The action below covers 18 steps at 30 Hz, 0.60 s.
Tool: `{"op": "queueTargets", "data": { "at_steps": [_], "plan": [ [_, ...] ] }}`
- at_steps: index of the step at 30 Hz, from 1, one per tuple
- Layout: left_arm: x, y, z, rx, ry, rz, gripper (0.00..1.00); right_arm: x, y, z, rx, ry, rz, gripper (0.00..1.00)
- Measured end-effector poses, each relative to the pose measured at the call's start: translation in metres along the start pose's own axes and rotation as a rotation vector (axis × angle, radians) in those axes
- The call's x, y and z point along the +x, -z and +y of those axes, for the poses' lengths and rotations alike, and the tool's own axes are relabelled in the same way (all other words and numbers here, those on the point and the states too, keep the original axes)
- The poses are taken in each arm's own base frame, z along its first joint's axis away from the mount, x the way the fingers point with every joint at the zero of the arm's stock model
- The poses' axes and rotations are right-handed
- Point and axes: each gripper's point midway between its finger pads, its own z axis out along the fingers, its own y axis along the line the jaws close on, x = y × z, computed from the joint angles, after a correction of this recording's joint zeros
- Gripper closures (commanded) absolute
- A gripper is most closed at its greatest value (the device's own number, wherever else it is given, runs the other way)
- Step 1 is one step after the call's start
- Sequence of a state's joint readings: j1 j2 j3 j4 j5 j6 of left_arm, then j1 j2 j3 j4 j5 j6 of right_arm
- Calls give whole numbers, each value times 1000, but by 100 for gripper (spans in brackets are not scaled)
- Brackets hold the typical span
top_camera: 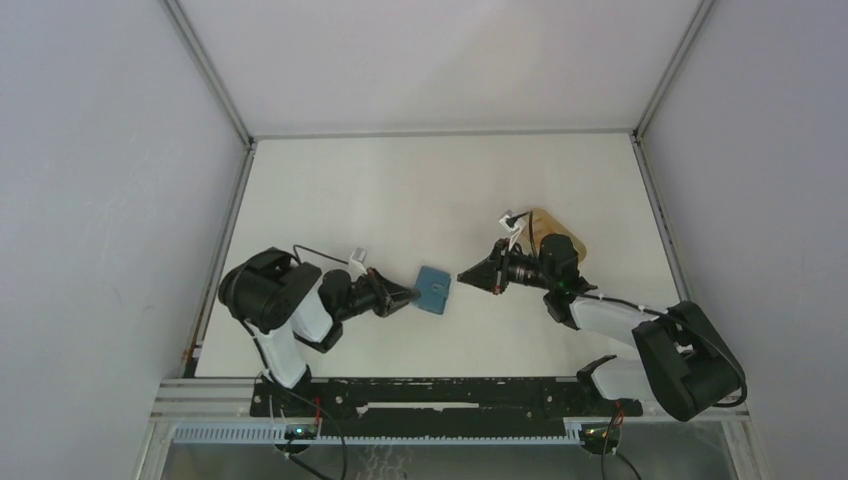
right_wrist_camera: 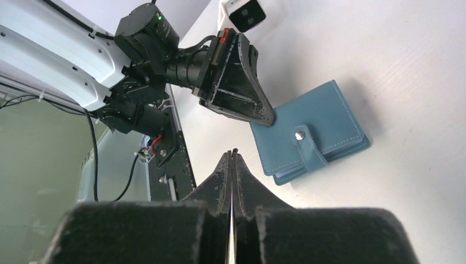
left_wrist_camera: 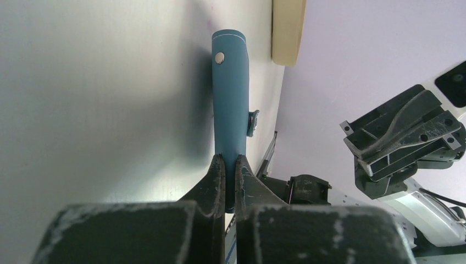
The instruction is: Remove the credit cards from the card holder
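The teal card holder [top_camera: 434,290] is folded shut, with its snap tab [right_wrist_camera: 305,146] fastened across the open edge. My left gripper [top_camera: 412,294] is shut on the holder's left edge and holds it low over the white table. The left wrist view shows the holder [left_wrist_camera: 231,99] edge-on between my left gripper's [left_wrist_camera: 231,160] fingers. My right gripper [top_camera: 466,277] is shut and empty, just right of the holder and apart from it. In the right wrist view the holder [right_wrist_camera: 324,118] lies beyond my closed right gripper [right_wrist_camera: 232,154], with the left gripper [right_wrist_camera: 258,113] on its corner. No credit cards show.
A tan flat rounded object [top_camera: 553,238] lies on the table behind the right wrist, partly hidden by it; its edge shows in the left wrist view [left_wrist_camera: 288,30]. Grey walls enclose the white table [top_camera: 400,190] on three sides. A black rail [top_camera: 450,392] runs along the near edge.
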<state>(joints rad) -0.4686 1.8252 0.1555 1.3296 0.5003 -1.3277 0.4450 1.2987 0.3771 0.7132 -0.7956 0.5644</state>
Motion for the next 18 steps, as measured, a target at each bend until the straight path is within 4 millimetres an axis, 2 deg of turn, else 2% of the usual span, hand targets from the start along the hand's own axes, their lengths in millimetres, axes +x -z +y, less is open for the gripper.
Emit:
{"op": "queueTargets", "data": {
  "at_steps": [3,11,15,16,18],
  "plan": [
    [-1,1,-4,2,-11,-7,100,-2,2,1,9,2,-6,100],
    [-8,9,-17,-9,-91,-47,100,7,2,-19,189,-1,16,99],
    [-10,14,-15,-44,-123,-65,100,-2,-5,-20,270,41,17,55],
    [-10,15,-14,-55,-129,-67,100,-5,-6,-20,286,52,15,47],
    [-10,18,-11,-82,-139,-72,100,-6,-9,-23,312,57,12,38]
  ]
}}
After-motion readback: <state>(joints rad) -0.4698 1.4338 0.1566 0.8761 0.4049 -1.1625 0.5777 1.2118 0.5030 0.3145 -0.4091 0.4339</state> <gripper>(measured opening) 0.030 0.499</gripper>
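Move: The card holder is already pinched by its left edge in the left hand, its middle about 4 cm to that hand's right and 1 cm farther out, nearly level. From the shut, empty right hand it lies some 6 cm left, 1 cm ahead and 10 cm below; the tan box sits about 20 cm to the right hand's right, 12 cm farther out and 12 cm below. Right opens halfway while easing forward about 2 cm; left, still pinching card holder, raises and draws it left. ##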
